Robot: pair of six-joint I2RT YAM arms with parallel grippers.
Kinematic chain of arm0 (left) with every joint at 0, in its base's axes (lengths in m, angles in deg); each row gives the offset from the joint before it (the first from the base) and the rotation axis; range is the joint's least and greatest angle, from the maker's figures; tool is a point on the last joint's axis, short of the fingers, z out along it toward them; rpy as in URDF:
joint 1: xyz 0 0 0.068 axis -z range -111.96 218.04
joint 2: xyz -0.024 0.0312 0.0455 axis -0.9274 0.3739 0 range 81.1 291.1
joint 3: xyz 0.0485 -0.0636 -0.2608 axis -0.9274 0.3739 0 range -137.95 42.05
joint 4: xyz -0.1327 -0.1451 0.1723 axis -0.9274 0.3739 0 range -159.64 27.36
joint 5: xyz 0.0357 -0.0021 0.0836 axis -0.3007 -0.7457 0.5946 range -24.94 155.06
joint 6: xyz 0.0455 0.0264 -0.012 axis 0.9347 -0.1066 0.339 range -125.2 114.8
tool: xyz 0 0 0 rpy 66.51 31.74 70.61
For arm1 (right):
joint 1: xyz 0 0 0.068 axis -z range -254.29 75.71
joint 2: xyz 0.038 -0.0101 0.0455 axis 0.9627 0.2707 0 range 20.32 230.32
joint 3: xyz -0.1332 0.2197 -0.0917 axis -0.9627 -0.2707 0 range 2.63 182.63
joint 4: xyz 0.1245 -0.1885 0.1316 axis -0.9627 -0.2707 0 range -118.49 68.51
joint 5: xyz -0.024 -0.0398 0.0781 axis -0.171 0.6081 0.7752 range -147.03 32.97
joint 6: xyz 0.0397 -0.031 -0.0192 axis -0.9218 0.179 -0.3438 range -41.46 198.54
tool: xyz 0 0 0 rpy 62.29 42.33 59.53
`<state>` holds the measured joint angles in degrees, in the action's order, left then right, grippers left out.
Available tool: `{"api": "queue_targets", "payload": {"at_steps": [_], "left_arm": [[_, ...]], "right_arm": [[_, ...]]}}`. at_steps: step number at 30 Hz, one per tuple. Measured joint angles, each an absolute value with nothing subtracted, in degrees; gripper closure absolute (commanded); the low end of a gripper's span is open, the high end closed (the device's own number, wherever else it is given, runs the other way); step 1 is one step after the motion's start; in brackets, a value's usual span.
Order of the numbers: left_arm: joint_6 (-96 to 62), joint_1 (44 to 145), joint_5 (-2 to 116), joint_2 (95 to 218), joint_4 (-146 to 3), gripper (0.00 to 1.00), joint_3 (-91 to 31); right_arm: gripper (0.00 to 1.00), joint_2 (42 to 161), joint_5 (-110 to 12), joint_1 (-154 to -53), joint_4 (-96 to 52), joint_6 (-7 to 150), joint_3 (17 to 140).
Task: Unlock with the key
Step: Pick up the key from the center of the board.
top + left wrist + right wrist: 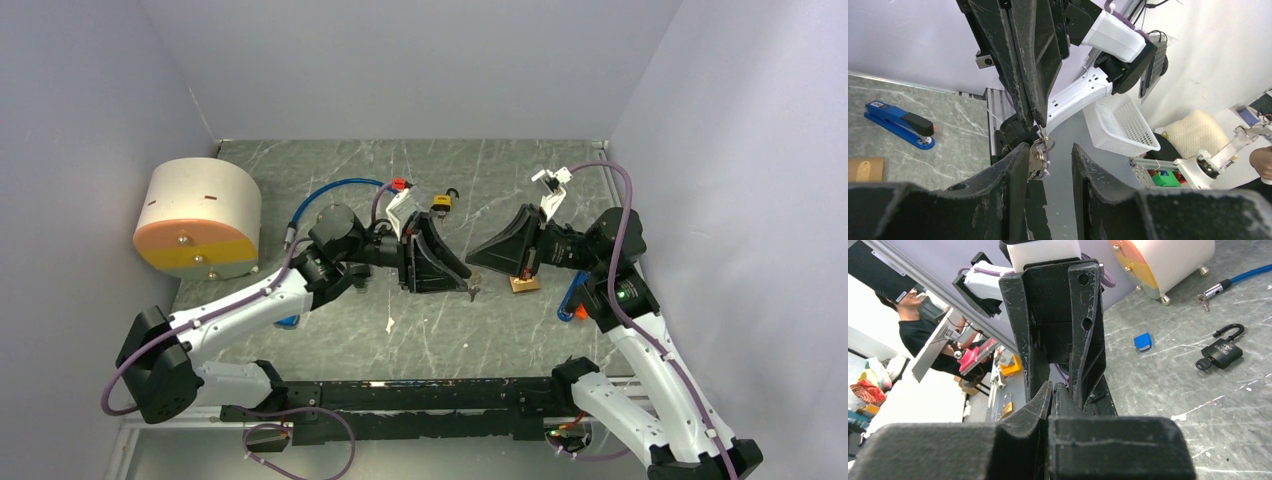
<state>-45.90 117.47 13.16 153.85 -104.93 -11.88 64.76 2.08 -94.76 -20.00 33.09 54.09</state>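
Both grippers meet above the table's middle. My right gripper (470, 264) (1053, 386) is shut, and in the left wrist view its fingertips pinch the ring of a silver key (1037, 159). The key (474, 291) hangs down against the inner face of one finger of my left gripper (469, 284) (1050, 150), whose jaws stand apart with a clear gap. A black padlock (1221, 351) (441, 203) with a yellow face lies on the table behind the left gripper, with another small key in its keyhole.
A brass padlock (524, 284) lies under the right arm. A white drum with an orange and yellow face (198, 218) stands at the left. A blue cable (330, 188) curves at the back, and a blue stapler (898, 122) lies at the right.
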Motion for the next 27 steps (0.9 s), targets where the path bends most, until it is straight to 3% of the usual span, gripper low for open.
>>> {"api": "queue_targets", "payload": {"at_steps": [9, 18, 23, 27], "left_arm": [[-48.2, 116.9, 14.0, 155.1, -105.3, 0.72, -11.9], [-56.0, 116.8, 15.6, 156.7, -109.7, 0.75, -11.9], [-58.1, 116.6, 16.1, 157.3, -110.3, 0.97, -11.9], [-58.7, 116.3, 16.0, 157.8, -110.4, 0.97, -11.9]], "right_arm": [[1.00, 64.8, 2.1, -94.8, -20.2, 33.5, 54.1], [1.00, 65.5, 2.0, -94.8, -21.5, 34.5, 54.1], [1.00, 66.0, 2.0, -94.9, -21.4, 34.6, 54.1], [1.00, 66.4, 1.9, -94.8, -21.4, 34.6, 54.0]]}}
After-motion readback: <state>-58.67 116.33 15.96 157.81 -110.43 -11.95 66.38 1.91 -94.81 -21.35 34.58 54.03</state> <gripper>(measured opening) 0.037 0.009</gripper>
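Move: The key hangs with its rings from the right hand's shut fingertips, about 1 cm back from and 2 cm below that hand's point. From the open left hand, it lies roughly 1 cm ahead and 1 cm to the right, at about the same height. Far below on the table, some 34 cm down, the brass padlock lies about 15 cm right of the left hand and 12 cm ahead; the black padlock lies about 21 cm left and 13 cm ahead. Forward by about 2 cm and slightly right, the left hand eases its open fingers around the key hanging at the right fingertips, rolling some 10 degrees so its forward side tips down. It then closes them almost fully, pinching the key right at the right hand's tips. The right fingers stay shut on the key while that hand sinks and creeps forward about 1 cm. ##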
